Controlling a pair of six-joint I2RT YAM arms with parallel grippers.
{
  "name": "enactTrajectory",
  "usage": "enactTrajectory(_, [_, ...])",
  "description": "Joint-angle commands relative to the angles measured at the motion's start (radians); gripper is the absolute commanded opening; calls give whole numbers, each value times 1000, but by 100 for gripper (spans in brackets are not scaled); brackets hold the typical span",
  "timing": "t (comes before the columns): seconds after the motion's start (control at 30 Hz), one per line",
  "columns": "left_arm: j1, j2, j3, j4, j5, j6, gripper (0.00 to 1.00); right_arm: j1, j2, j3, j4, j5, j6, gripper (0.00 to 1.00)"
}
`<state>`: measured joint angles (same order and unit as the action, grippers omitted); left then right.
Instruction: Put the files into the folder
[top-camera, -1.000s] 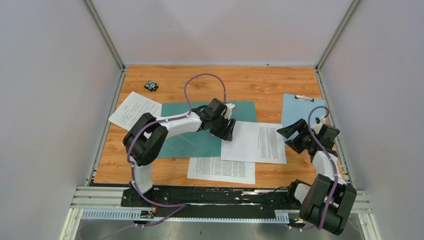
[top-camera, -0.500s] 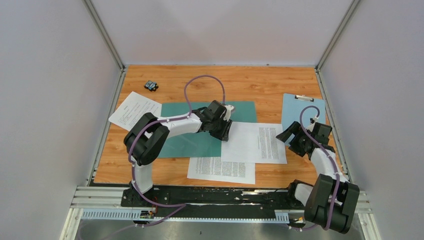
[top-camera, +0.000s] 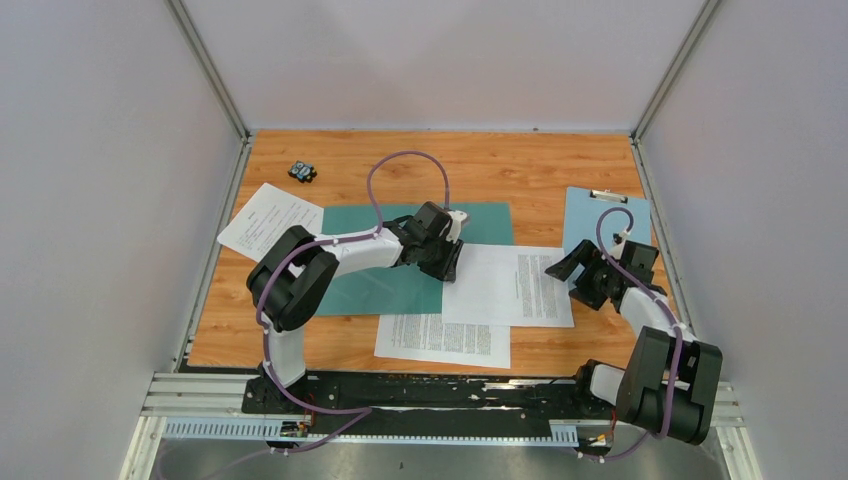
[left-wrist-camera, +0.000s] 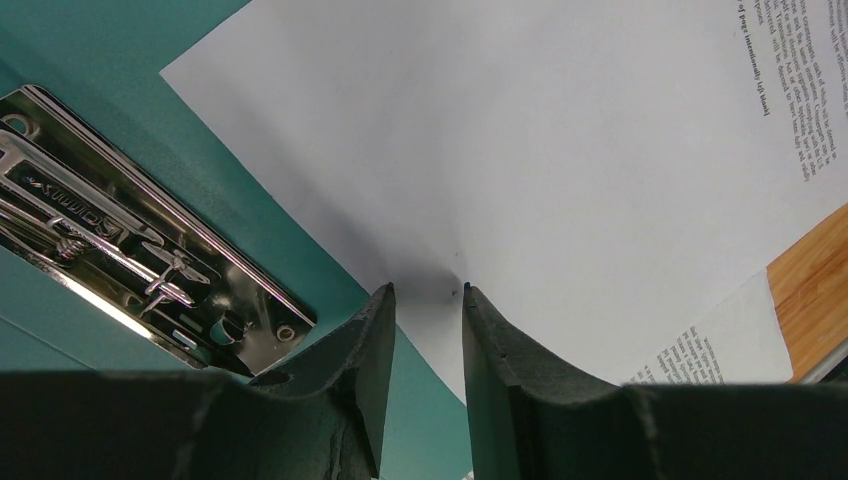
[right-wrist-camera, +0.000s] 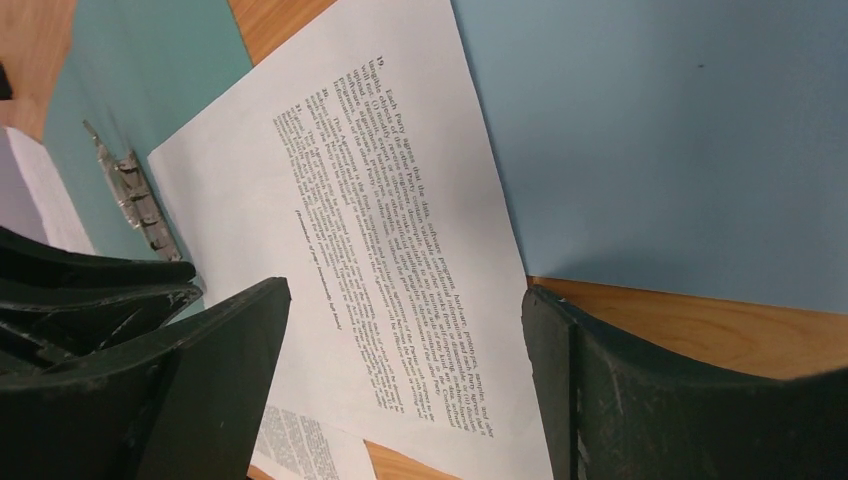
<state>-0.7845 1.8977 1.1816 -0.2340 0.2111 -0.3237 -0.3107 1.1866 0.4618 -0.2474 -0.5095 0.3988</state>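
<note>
The teal folder (top-camera: 390, 270) lies open on the table, its metal fastener (left-wrist-camera: 130, 230) showing. One of the files, a printed sheet (top-camera: 510, 285), overlaps the folder's right edge. My left gripper (top-camera: 450, 262) has both fingertips down on that sheet's left edge (left-wrist-camera: 427, 292), jaws narrowed to a small gap with flat paper showing between them. My right gripper (top-camera: 565, 270) hovers wide open over the sheet's right edge (right-wrist-camera: 407, 290), holding nothing. A second sheet (top-camera: 442, 340) lies partly under the first. A third sheet (top-camera: 268, 220) lies at the folder's left.
A light blue clipboard (top-camera: 605, 225) lies at the right, just beyond the right gripper. A small black object (top-camera: 302, 171) sits at the back left. Grey walls close in the table on three sides.
The left gripper's jaws have narrowed while resting on the sheet's left edge. The right arm has lowered its open gripper over the sheet's right edge.
</note>
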Motion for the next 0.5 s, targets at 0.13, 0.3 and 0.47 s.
enactTrajectory(0.13, [-4,0,-24,2,-13,24,39,6,-38,-10,158,-274,131,87])
enactTrajectory(0.3, [-4,0,-20,1,-11,20,39,6,-102,-28,304,-413,238,87])
enactTrajectory(0.47, [-4,-1,-18,-11,-22,21,39,5,-155,26,88,-276,144,86])
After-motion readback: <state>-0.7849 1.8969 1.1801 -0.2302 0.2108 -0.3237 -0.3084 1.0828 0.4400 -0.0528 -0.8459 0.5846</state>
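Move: The right hand, wide open, is low over the printed right part of the half-inserted file; the file's middle is about 11 cm to its left, level fore and aft, and 3 cm below. The folder's middle is some 31 cm left and 6 cm ahead of that hand; the blue clipboard is about 10 cm to its right and 10 cm ahead. From the left hand, at the file's inner edge, the file's middle is roughly 13 cm right and 2 cm back. Up and to the left, the right hand comes away from the right end of the file, sliding left at first and then climbing faster, about 7 cm up and 4 cm across over the sheet towards the folder. Its fingers stay wide open while the wrist tips them up and rolls the left side upward, some 20 degrees in all. The left hand stays put, its half-open fingers still resting on the file's inner edge. ##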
